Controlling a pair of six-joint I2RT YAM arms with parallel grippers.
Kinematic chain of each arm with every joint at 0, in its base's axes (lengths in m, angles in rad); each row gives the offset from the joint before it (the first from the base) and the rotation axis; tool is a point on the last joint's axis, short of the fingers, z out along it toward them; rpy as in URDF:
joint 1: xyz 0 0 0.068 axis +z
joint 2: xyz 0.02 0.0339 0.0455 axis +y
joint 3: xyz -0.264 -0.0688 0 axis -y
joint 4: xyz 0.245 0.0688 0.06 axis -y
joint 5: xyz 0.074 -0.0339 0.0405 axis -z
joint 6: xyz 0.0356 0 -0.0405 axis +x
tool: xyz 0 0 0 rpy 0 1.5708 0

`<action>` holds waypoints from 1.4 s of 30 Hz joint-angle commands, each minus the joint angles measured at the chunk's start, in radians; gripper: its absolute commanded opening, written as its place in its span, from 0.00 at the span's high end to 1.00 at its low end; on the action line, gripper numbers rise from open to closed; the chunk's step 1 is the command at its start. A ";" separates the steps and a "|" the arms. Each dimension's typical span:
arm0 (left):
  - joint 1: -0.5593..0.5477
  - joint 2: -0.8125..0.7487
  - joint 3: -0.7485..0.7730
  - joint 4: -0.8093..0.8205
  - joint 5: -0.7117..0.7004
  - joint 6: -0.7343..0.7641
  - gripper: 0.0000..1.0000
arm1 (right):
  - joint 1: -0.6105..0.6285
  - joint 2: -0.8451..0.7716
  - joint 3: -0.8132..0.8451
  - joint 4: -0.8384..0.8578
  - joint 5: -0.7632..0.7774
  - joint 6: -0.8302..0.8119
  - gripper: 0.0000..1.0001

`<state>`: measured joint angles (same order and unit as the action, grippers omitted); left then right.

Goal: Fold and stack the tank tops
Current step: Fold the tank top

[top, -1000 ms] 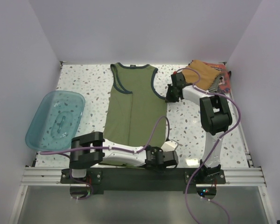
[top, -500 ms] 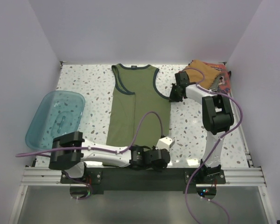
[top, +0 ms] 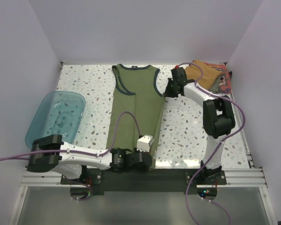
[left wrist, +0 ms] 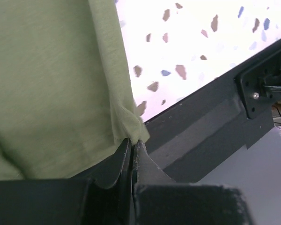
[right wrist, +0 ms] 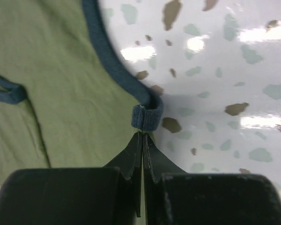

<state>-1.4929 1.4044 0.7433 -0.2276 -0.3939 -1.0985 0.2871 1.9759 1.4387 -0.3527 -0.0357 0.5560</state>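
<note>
An olive green tank top [top: 133,108] with navy trim lies flat mid-table, neck toward the far wall. My left gripper [top: 150,151] is at its near right hem corner. In the left wrist view the gripper [left wrist: 131,140] is shut on a pinch of green cloth [left wrist: 51,84]. My right gripper [top: 166,93] is at the right armhole. The right wrist view shows this gripper [right wrist: 143,134] shut on the green cloth [right wrist: 61,84] just below the curled navy trim [right wrist: 147,117]. A tan-brown top [top: 203,75], a striped top [top: 218,85] and a reddish top [top: 227,82] lie heaped at the back right.
A translucent teal tub [top: 54,119] sits at the left edge of the speckled table [top: 187,126]. The black base rail [top: 178,174] runs along the near edge, right under the left gripper. White walls close in the far and side edges.
The left arm has swung left, pulling the hem's right corner inward, so the shirt's right side now sits narrower. The right gripper has shifted slightly back with the armhole edge.
</note>
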 commanded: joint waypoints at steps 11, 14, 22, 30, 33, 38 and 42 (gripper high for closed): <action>-0.009 -0.154 -0.093 -0.248 -0.123 -0.303 1.00 | 0.219 0.158 0.304 0.000 0.059 0.090 1.00; -0.013 -0.166 -0.090 -0.358 -0.122 -0.372 1.00 | 0.248 0.215 0.365 -0.005 0.062 0.096 1.00; -0.017 -0.199 -0.107 -0.440 -0.099 -0.425 1.00 | 0.293 0.287 0.456 -0.015 0.076 0.108 1.00; -0.015 -0.199 -0.114 -0.444 -0.086 -0.432 1.00 | 0.317 0.322 0.499 -0.038 0.094 0.094 1.00; -0.017 -0.194 -0.114 -0.440 -0.083 -0.426 1.00 | 0.317 0.356 0.537 -0.063 0.091 0.088 1.00; -0.017 -0.203 -0.094 -0.469 -0.098 -0.426 0.92 | 0.319 0.371 0.531 -0.043 0.060 0.088 0.82; -0.015 -0.235 -0.064 -0.510 -0.137 -0.429 0.62 | 0.319 0.342 0.525 -0.025 0.037 0.073 0.64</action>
<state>-1.5005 1.2125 0.6388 -0.6796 -0.4751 -1.5036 0.6060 2.3516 1.9343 -0.4049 0.0185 0.6418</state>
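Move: The right hand holds the green tank top's right armhole corner; the folded-in left armhole corner, its goal, lies some 19 cm left, level ahead and 4 cm below. From this hand the neckline is about 17 cm ahead and 18 left, and the folded tan top 12 ahead and 23 right. The left hand holds the same side's hem; the hem's middle is about 11 cm left, level ahead and 4 below. Both hands carry the held edge left to the middle, right about 19 cm, left 11, then open. ##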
